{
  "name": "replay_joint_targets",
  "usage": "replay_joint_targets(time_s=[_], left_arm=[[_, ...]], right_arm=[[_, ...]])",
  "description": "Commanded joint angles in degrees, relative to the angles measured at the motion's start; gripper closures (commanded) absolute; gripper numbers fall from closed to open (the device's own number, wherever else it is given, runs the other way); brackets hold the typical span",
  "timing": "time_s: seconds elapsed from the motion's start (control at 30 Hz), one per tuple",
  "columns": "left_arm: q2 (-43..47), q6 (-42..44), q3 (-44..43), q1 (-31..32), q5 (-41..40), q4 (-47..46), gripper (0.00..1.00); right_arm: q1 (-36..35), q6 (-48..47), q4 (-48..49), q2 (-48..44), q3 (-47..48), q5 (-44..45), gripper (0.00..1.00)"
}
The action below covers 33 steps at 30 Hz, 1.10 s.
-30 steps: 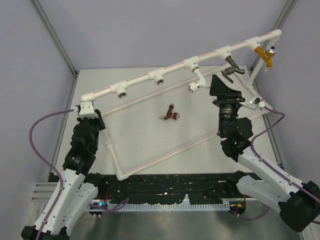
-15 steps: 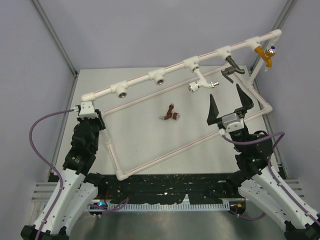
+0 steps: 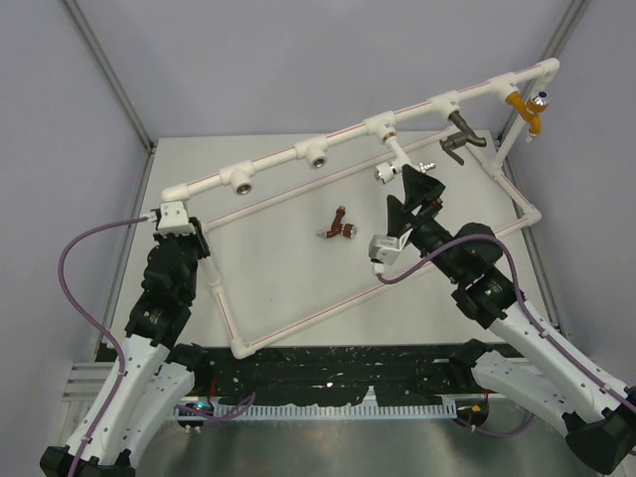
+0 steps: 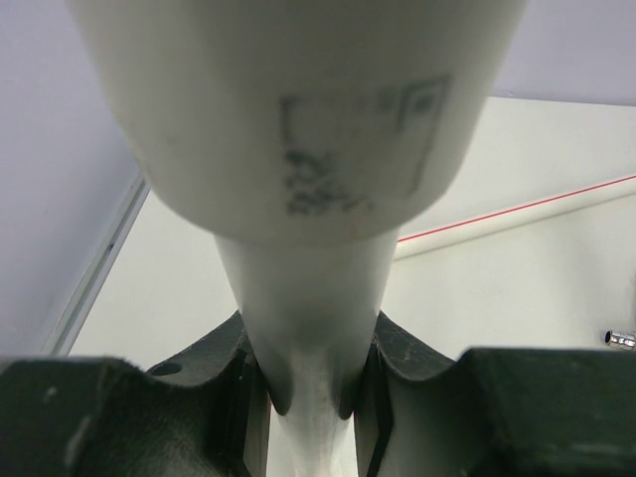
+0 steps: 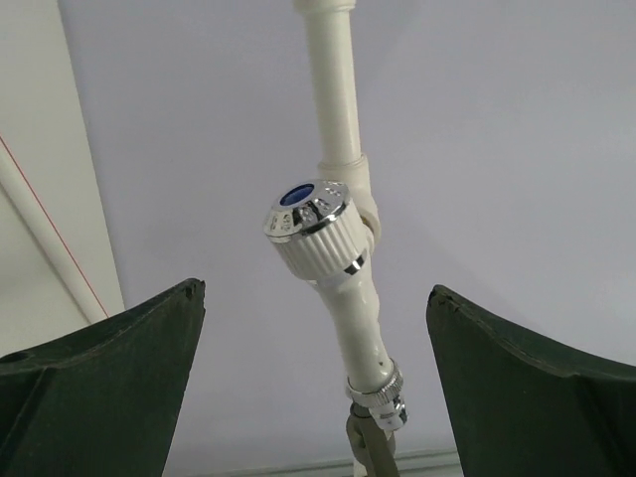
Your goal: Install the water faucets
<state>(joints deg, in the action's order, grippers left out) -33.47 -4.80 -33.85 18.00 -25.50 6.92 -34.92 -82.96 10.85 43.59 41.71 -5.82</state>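
Observation:
A white water faucet [image 3: 399, 161] with a blue-and-silver knob [image 5: 310, 214] hangs from a tee of the white pipe frame [image 3: 298, 189]. My right gripper [image 3: 418, 187] is open just below it, and in the right wrist view the faucet body [image 5: 356, 316] stands between and beyond the spread fingers [image 5: 109, 378] of the right gripper [image 5: 316, 293], untouched. A reddish-brown faucet [image 3: 340, 227] lies loose on the table inside the frame. My left gripper [image 3: 189, 238] is shut on the frame's left pipe [image 4: 298, 129], which fills the left wrist view, the left gripper [image 4: 310, 383] pinching it.
A dark faucet [image 3: 459, 139] and a yellow faucet [image 3: 527, 109] hang from tees further right on the top pipe. Two open tee sockets [image 3: 241, 180] [image 3: 316, 154] sit on its left half. Grey walls and metal posts close in the table [image 3: 288, 268].
My right gripper opened wide, drew back from beside the dark faucet, then swung left to just under the white faucet. The left arm has not moved.

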Motion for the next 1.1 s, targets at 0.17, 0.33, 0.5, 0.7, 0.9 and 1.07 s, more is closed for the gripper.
replay_joint_targets(time_s=[0.17,0.33,0.5,0.7,0.9,1.07], left_arm=[[-0.81,3.83,-1.84,0.72,1.24,3.28,1.00],[-0.54,3.92,-1.58,0.63,1.15,3.10,1.00],[-0.45,4.01,-1.57,0.72,1.06,3.10,1.00],[-0.36,4.18,-1.57,1.16,1.15,3.01,1.00],[-0.36,4.18,-1.49,1.34,0.97,3.01,1.00],[-0.54,4.18,-1.40,1.42,0.89,3.01,1.00]], right_arm=[[-0.68,-14.34,5.93,8.07,5.21,9.34,0.03],[-0.68,-13.38,10.32,13.35,6.27,10.39,0.15],[-0.68,-3.48,13.05,14.85,6.28,8.03,0.46],[1.07,31.88,27.34,14.85,5.92,1.96,0.71],[1.69,89.48,42.44,14.94,4.42,23.69,0.92],[1.96,123.51,36.80,13.19,4.78,37.62,0.92]])
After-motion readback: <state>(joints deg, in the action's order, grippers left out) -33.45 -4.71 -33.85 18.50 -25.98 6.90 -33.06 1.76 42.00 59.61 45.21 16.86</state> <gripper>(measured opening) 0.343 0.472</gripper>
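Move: The white faucet, already hanging in its tee, has its middle about 6 cm ahead of the right hand, 1 cm left and roughly level. Its tee is some 12 cm ahead, 3 cm left and 3 cm up; the gray faucet sits about 9 cm ahead, 11 cm right and 2 cm up. From the left hand, still gripping the pipe frame, the white faucet lies roughly 8 cm ahead, 38 cm right and 12 cm above. The right hand reaches 6 cm forward, pinches the white faucet's body, then rolls it some 95 degrees clockwise, facing forward. ##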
